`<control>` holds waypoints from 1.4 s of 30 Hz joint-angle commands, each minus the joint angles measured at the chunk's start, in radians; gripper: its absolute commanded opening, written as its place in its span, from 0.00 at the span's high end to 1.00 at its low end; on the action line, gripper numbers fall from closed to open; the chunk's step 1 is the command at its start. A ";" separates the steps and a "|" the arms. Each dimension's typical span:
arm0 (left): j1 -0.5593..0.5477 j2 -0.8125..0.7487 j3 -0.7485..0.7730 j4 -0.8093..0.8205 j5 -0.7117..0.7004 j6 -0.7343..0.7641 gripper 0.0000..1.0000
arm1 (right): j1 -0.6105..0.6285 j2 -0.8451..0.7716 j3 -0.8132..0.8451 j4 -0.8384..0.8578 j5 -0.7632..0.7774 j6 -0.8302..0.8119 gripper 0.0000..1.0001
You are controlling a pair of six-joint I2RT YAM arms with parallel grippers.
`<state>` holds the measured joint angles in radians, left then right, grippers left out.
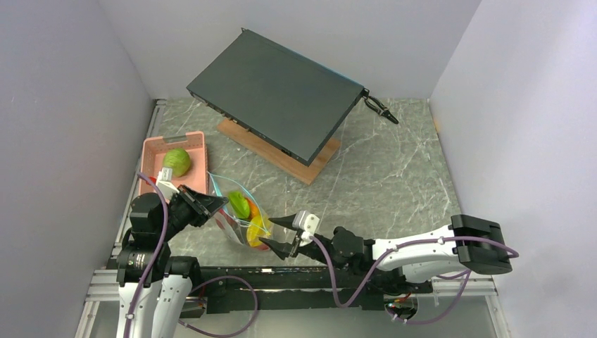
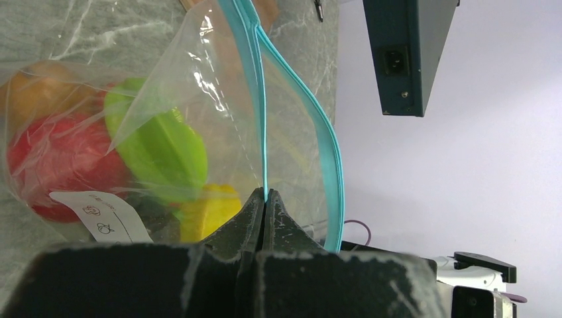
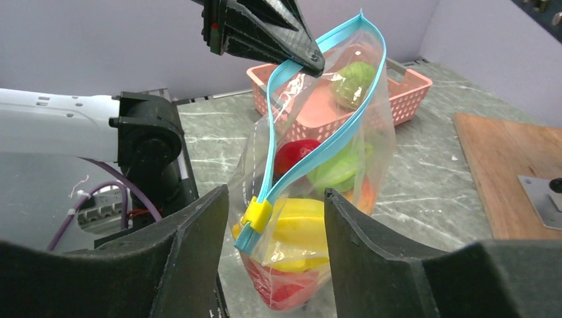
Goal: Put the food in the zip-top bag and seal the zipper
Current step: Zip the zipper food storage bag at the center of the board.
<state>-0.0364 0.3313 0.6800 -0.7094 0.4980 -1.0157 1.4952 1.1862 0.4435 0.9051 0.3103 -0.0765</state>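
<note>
The zip-top bag (image 1: 243, 220) hangs just above the table, held up by my left gripper (image 1: 224, 202). That gripper (image 2: 266, 194) is shut on one side of the teal zipper (image 2: 331, 146). Red (image 2: 63, 162), green (image 2: 162, 146), yellow (image 2: 209, 212) and orange (image 2: 33, 86) food sits inside the bag, and its mouth gapes. My right gripper (image 3: 276, 192) is open, with one jaw on each side of the zipper's yellow slider (image 3: 256, 213) and the bag's lower corner. More green food (image 1: 177, 162) lies in the pink basket.
The pink basket (image 1: 151, 149) stands at the back left, just behind the bag. A black flat box (image 1: 278, 95) is held up well above a wooden board (image 1: 310, 165) at the back centre. A small black tool (image 1: 380, 109) lies beside the box's right corner. Grey walls enclose the table.
</note>
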 commanded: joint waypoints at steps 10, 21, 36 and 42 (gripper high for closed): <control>-0.002 0.018 0.044 -0.008 -0.010 0.029 1.00 | -0.010 0.077 -0.021 0.129 -0.007 0.031 0.46; -0.003 0.028 0.071 -0.039 -0.019 0.066 1.00 | -0.036 0.060 -0.043 0.143 0.011 0.030 0.78; -0.057 0.219 0.294 0.270 0.336 0.649 0.33 | -0.300 -0.201 0.040 -0.375 -0.474 0.160 1.00; -0.293 0.360 0.381 0.189 0.226 0.824 0.34 | -0.350 -0.202 0.041 -0.404 -0.522 0.218 1.00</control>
<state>-0.1829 0.6144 0.9886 -0.5129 0.7490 -0.3641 1.1683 0.9897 0.4408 0.5438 -0.1429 0.0830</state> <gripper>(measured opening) 0.666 0.007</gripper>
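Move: The yellow zip slider, with its short blue tail, is about 3 cm below the open right gripper, 1 cm ahead and 1 cm to its left. The yellow pepper is some 8 cm below that gripper, 3 cm ahead and 4 cm left; the green pepper is 8 cm ahead, 8 cm left and 9 cm down. From the left gripper, which holds the bag's far rim, the slider is about 7 cm back, 11 cm right and 5 cm lower; the green pepper is 3 cm right and 10 cm below. Lower the right gripper about 3 cm onto the slider end, easing slightly forward, and pinch the blue zip tail behind the yellow slider; then draw it some 4 cm right and 2 cm forward. Once that pinch closes, open the left fingers to free the rim and lift quickly about 11 cm, swinging right by some 4 cm while the fingers tip up and turn clockwise. ##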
